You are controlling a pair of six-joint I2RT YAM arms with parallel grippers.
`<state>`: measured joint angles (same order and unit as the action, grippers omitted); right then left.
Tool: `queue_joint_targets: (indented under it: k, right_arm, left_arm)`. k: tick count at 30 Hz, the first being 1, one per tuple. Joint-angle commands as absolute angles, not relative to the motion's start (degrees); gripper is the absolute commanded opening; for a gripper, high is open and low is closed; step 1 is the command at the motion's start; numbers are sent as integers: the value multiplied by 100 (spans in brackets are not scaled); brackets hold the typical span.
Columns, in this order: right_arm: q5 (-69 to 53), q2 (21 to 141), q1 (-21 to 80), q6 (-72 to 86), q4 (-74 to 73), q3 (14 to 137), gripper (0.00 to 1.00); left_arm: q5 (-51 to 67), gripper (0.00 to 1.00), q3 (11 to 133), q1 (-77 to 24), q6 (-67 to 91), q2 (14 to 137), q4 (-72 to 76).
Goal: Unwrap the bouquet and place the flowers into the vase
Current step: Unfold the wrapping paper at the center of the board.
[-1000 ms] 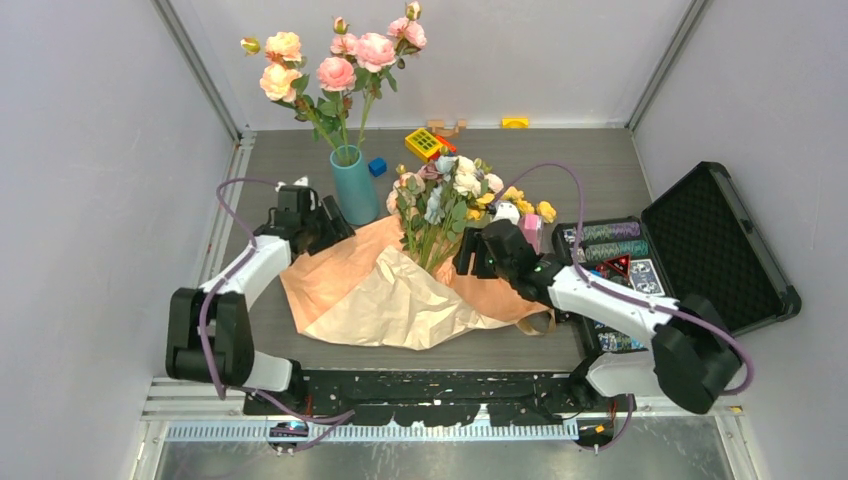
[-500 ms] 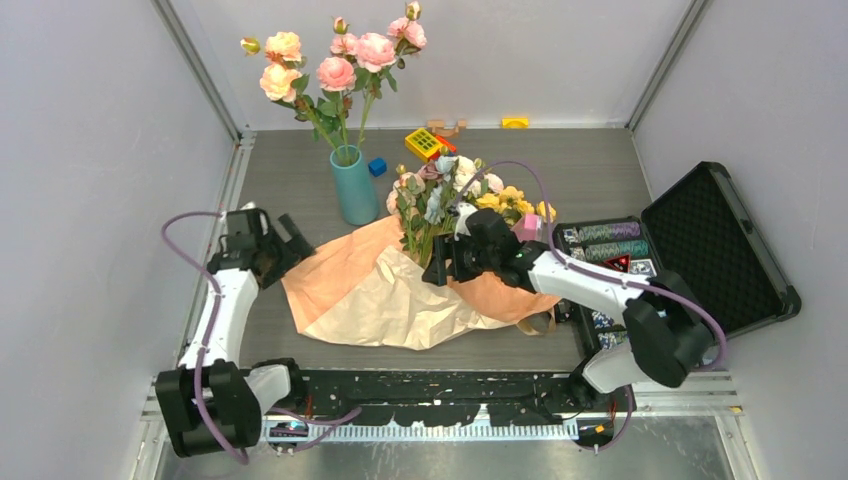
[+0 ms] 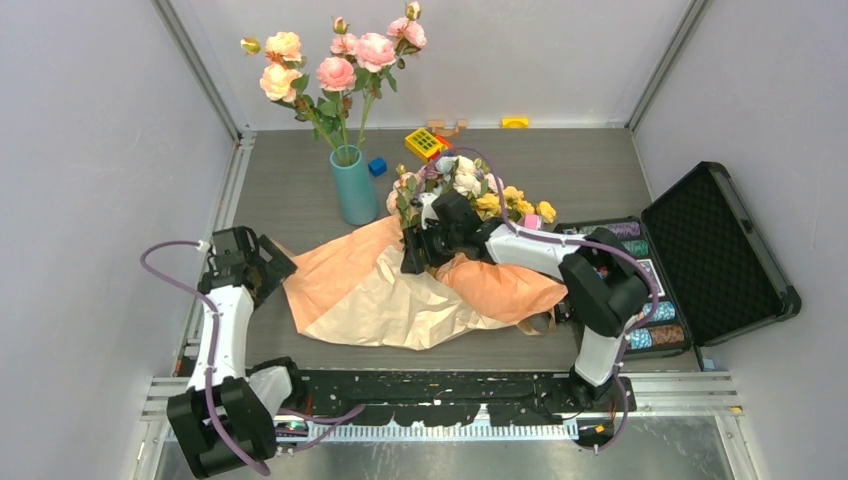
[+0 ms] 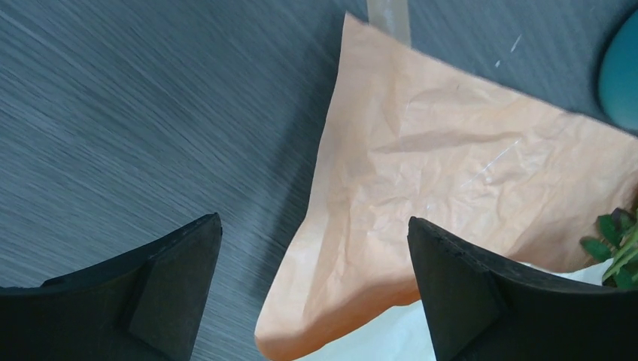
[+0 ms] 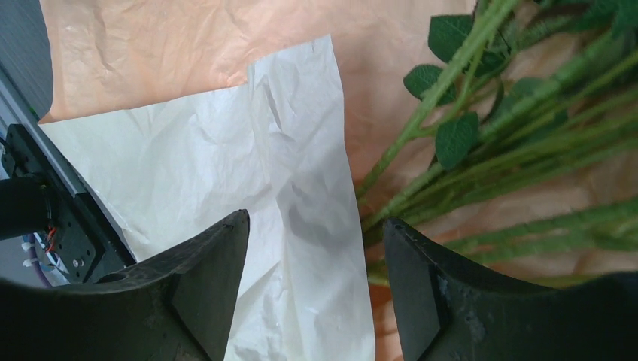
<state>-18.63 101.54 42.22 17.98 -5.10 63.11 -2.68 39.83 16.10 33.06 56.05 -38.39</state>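
Observation:
The bouquet is still partly wrapped: its tan-orange paper (image 3: 340, 275) lies under the flowers, with the white inner sheet (image 5: 248, 173) folded over the lower stems and the blooms toward the back. In the right wrist view their green stems (image 5: 519, 128) run just right of my right gripper (image 5: 314, 226). That gripper (image 3: 412, 252) hovers open over the stem ends and holds nothing. My left gripper (image 3: 270, 268) stands wide open beside the paper's left edge (image 4: 331, 188), its gap (image 4: 312, 226) above that edge. The teal vase (image 3: 354, 190) stands behind the paper, holding tall roses (image 3: 340, 70).
An open black case (image 3: 715, 250) with poker chips sits at the right. A pink box (image 3: 533, 222) is beside the flowers. A yellow toy (image 3: 423, 143) and a blue cube (image 3: 377, 167) lie at the back, near the vase.
My left gripper has opened and drawn back left and nearer, off the paper by the vase. My right gripper has swung left, from beside the bouquet to over the stems.

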Motion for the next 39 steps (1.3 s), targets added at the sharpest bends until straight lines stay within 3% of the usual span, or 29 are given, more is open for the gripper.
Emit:
queue_joint_targets:
  k: [1, 5, 9, 11, 12, 16, 19, 21, 31, 39]
  right_arm:
    - [-2249, 10561, 4261, 1344, -662, 7042, 70]
    - [-2387, 10877, 4263, 1169, -869, 7304, 68]
    - [-2492, 11001, 4263, 1170, -909, 7357, 60]
    - [-2570, 11033, 4263, 1186, -901, 7358, 52]
    - [-2668, 11041, 4263, 1191, -902, 7361, 43]
    - [-2898, 11098, 4261, 1169, -1011, 7413, 21]
    - [-2863, 11023, 4262, 1219, -955, 7364, 3]
    - [-2703, 10913, 4256, 1301, -870, 7280, 0]
    - [-1857, 10546, 4040, 1463, -549, 7123, 0]
    - [-2230, 9983, 4082, 1502, -635, 6913, 0]
  left_arm:
    - [542, 94, 3560, 1661, 3597, 5807, -3349]
    - [1126, 76, 3378, 1661, 3838, 6082, -2802]
    - [1318, 45, 3381, 1661, 3822, 6475, -2530]
    - [1404, 32, 3402, 1659, 3768, 6653, -2405]
    - [1440, 25, 3418, 1657, 3735, 6739, -2348]
    - [1486, 0, 3500, 1661, 3633, 7062, -2160]
    - [1575, 0, 3525, 1659, 3620, 7247, -1904]
    - [1662, 0, 3522, 1653, 3659, 7404, -1610]
    - [1632, 0, 3817, 1652, 3820, 8161, -894]
    - [1495, 2, 4033, 1646, 3790, 8251, -1140]
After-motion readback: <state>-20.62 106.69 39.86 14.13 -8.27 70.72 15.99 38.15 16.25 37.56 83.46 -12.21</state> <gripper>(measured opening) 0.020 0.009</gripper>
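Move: The wrapping paper's left edge lies some 7 cm below the open left fingers, about 4 cm to their right and 2 ahead; the paper's near-left corner is roughly 6 cm back and 7 right of the hand, the vase 19 ahead and 17 right. The right hand hovers just above the cream flap, whose edge is about 2 cm to its left and 2 below; the stems lie 6 cm straight ahead, the flower heads 19 ahead and 8 right. The left hand sinks about 6 cm and shifts right onto the paper's left edge, its left side dipping some 20 degrees as the fingers shut from wide open, then drags the pinched edge forward about 6 cm, keeping low over the board. The right hand meanwhile eases left and down, closes on the cream flap's edge beside the stems, and then draws it about 3 cm forward with a little right and up, keeping its pinch. ##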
